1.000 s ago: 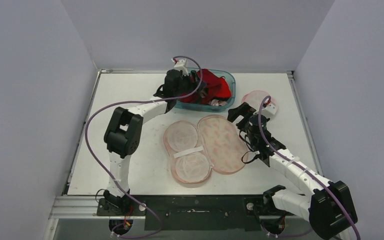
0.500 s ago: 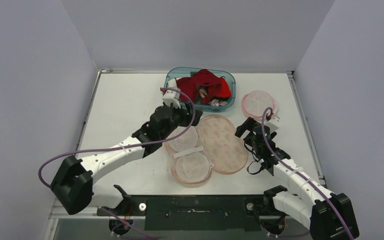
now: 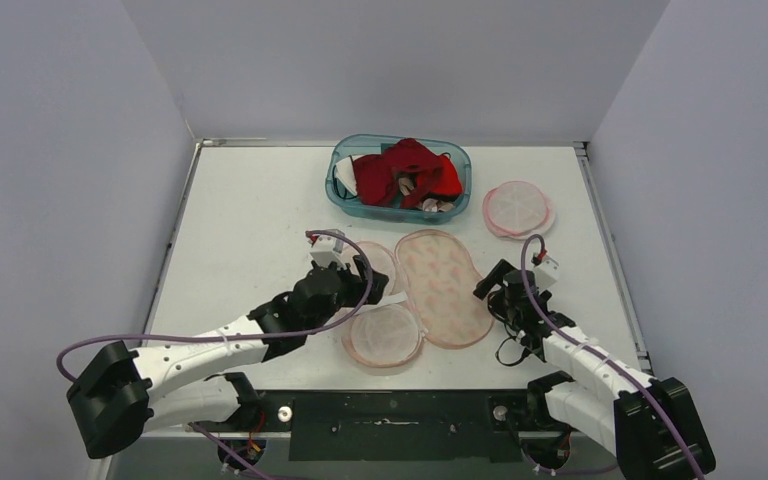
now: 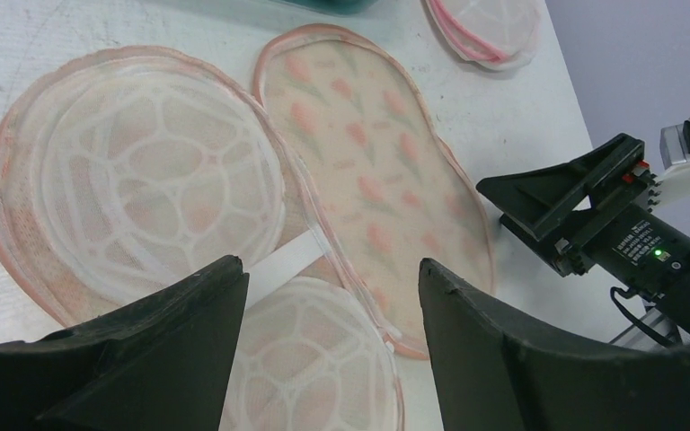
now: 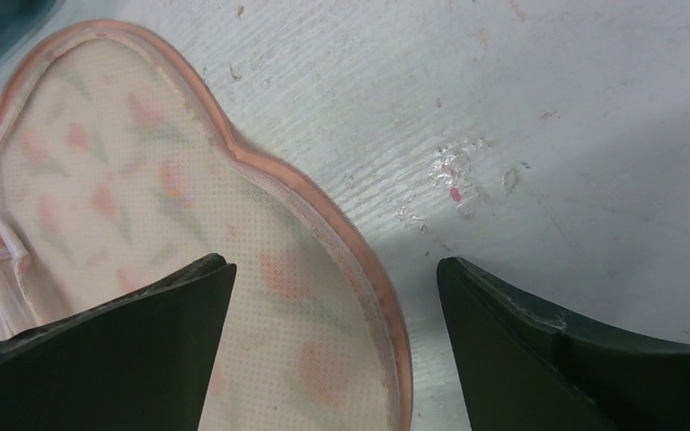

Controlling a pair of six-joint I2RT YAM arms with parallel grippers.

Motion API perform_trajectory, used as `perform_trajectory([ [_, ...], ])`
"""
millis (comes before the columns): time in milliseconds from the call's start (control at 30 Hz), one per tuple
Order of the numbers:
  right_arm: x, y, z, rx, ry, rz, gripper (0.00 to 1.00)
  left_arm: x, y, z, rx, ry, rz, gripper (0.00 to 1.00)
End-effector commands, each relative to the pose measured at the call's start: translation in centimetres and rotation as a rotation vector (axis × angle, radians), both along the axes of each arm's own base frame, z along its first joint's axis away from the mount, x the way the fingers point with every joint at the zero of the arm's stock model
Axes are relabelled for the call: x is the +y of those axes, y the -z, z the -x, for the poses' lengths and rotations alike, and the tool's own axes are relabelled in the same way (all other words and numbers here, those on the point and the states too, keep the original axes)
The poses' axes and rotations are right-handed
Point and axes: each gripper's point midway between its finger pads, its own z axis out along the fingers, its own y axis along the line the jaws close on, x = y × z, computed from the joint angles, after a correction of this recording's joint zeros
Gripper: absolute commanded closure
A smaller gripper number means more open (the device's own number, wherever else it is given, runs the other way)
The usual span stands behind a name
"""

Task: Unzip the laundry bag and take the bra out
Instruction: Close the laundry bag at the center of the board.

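Observation:
The pink mesh laundry bag (image 3: 375,300) lies unzipped and spread flat mid-table. Its two-cup half (image 4: 144,189) is on the left and its floral flap (image 3: 445,288) on the right. A red bra (image 3: 405,170) sits bunched in the teal bin (image 3: 338,190) at the back. My left gripper (image 3: 362,278) hovers open over the cup half, its jaws (image 4: 328,268) straddling the white strap and zipper edge with nothing held. My right gripper (image 3: 495,285) stands open at the flap's right rim (image 5: 386,305), its jaws (image 5: 334,265) empty.
A second round pink mesh bag (image 3: 517,207) lies at the back right, beside the bin. The right gripper's black body (image 4: 575,193) shows close to the flap's right edge in the left wrist view. Grey walls enclose the table on three sides.
My left arm has pulled back from the teal bin to over the bag's cup half, leaving the red bra in the bin. My right arm has drawn nearer the front edge.

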Motion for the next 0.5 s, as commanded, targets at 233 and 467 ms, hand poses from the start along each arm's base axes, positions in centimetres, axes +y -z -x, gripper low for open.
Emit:
perform_trajectory([
  [233,-0.2,4.4,3.0,0.188,0.013,0.057,0.25,0.2,-1.6,1.1,0.033,-0.035,0.155,0.34],
  [467,0.8,5.5,4.0,0.275,-0.044,0.080,0.59,1.0,-1.3,1.6,0.029,-0.048,0.195,0.35],
])
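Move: The right edge of the laundry bag's opened flap lies just under my open right fingers, about 2 cm ahead, level sideways and some 2 cm below. The flap's middle is roughly 9 cm to the left and level fore and aft, the mesh-pocket half 22 cm left and 3 cm back; the small pink bag sits 20 cm ahead, 11 cm right. From my left hand that flap edge is about 20 cm right, 2 cm ahead and 14 cm below. I ease my right hand forward, left and down onto the flap's right edge, roughly 2 cm in all, and close my wide-open fingers to about half, one on either side of the binding, the right fingertip coming up against it. My left hand, still open and empty above the bag, drifts back and slightly left by under 2 cm. ##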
